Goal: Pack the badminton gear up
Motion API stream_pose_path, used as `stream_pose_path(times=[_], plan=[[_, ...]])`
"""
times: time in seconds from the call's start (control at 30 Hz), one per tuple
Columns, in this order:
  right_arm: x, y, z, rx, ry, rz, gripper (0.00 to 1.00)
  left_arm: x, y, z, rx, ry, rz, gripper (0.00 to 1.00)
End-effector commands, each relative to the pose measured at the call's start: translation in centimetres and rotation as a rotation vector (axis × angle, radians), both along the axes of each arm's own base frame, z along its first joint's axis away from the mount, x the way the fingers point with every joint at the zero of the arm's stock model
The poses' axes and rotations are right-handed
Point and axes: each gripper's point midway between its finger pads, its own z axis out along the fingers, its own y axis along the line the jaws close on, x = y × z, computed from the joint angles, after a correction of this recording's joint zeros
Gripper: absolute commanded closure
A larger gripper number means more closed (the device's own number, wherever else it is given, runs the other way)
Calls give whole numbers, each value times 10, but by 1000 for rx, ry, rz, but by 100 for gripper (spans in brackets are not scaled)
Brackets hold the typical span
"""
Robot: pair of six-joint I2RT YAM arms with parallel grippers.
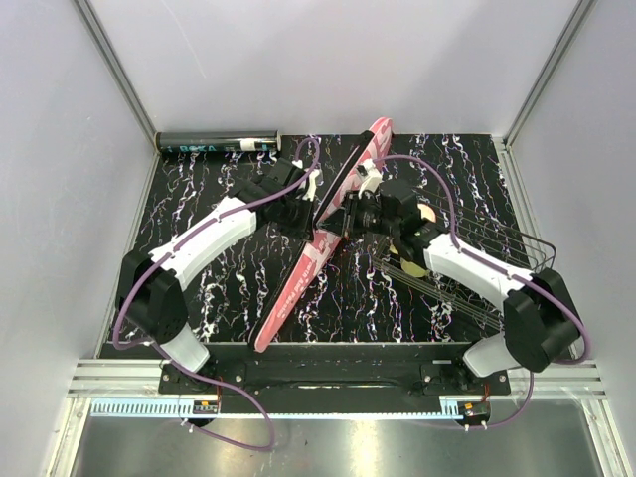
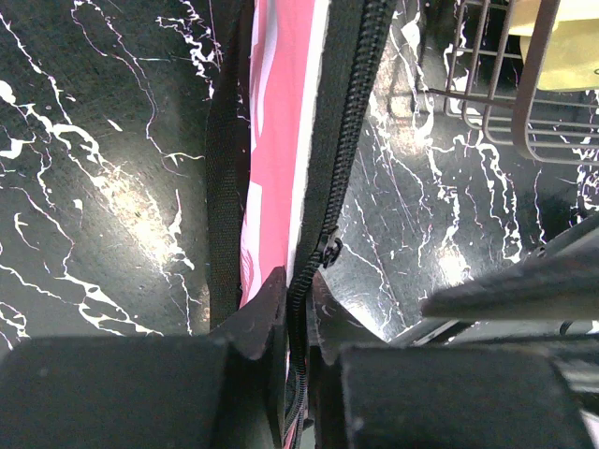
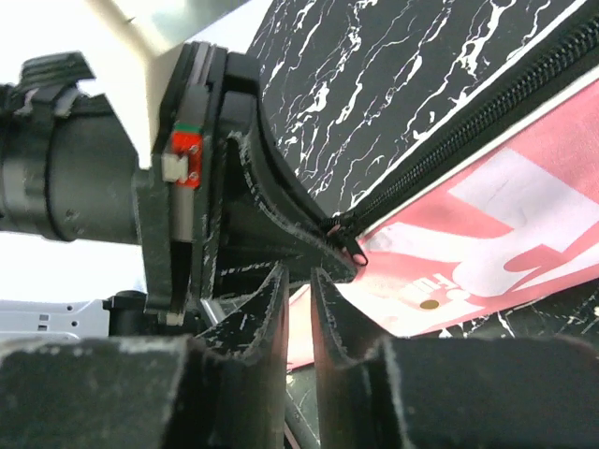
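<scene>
The long pink racquet cover (image 1: 298,283) lies diagonally across the black marbled table, its far end tilted up. My left gripper (image 1: 316,199) is shut on the cover's black zipper edge (image 2: 298,281), just behind the zipper pull (image 2: 329,251). Across the cover, my right gripper (image 1: 350,214) faces the left one. Its jaws (image 3: 298,273) stand a narrow gap apart with nothing between them, and the zipper pull (image 3: 351,248) hangs just past the fingertips. A long black tube (image 1: 219,142) lies along the back left edge.
A black wire basket (image 1: 487,278) sits at the right beside my right arm and holds a yellow-green and peach thing (image 1: 427,213). White walls enclose the table on three sides.
</scene>
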Motion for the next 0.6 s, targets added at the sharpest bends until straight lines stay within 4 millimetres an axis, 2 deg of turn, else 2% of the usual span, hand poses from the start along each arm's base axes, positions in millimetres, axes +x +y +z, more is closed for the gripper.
stream_pose_path(times=[0.0, 0.1, 0.3, 0.37, 0.43, 0.5, 0.57], plan=[[5, 12, 21, 80, 69, 24, 72, 10, -6, 39, -87, -125, 6, 100], [8, 9, 19, 72, 44, 24, 66, 9, -8, 39, -94, -118, -6, 100], [15, -1, 5, 28, -7, 74, 65, 5, -11, 39, -105, -118, -41, 100], [12, 1, 10, 53, -46, 139, 63, 4, -13, 40, -114, -123, -63, 100], [8, 3, 6, 65, -72, 211, 62, 2, -16, 41, -133, -120, -83, 100], [14, -3, -2, 68, -75, 214, 60, 1, -19, 40, -142, -111, -105, 100], [13, -4, -1, 86, -94, 255, 59, 0, -20, 38, -145, -105, -111, 100]])
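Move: The zipper pull hangs at the edge of the badminton bag, roughly 3 cm to the right hand's left, 2 cm ahead and 2 cm lower. The yellow jug stands some 21 cm to that hand's right, about 4 cm back and 12 cm down; the orange cup is about 22 cm to its right, 6 cm ahead and similarly low. From the left hand, the pull is barely 1 cm ahead, 2 cm right and 1 cm higher. The zipper pull is what the empty right hand lines up on: its slightly parted fingers spread to nearly half open while it eases forward and down, about 2 cm in all, turning a little counter-clockwise until the pull's free end shows between the fingertips. The left hand stays practically in place, still pinching the bag's zipped edge beside the pull. ##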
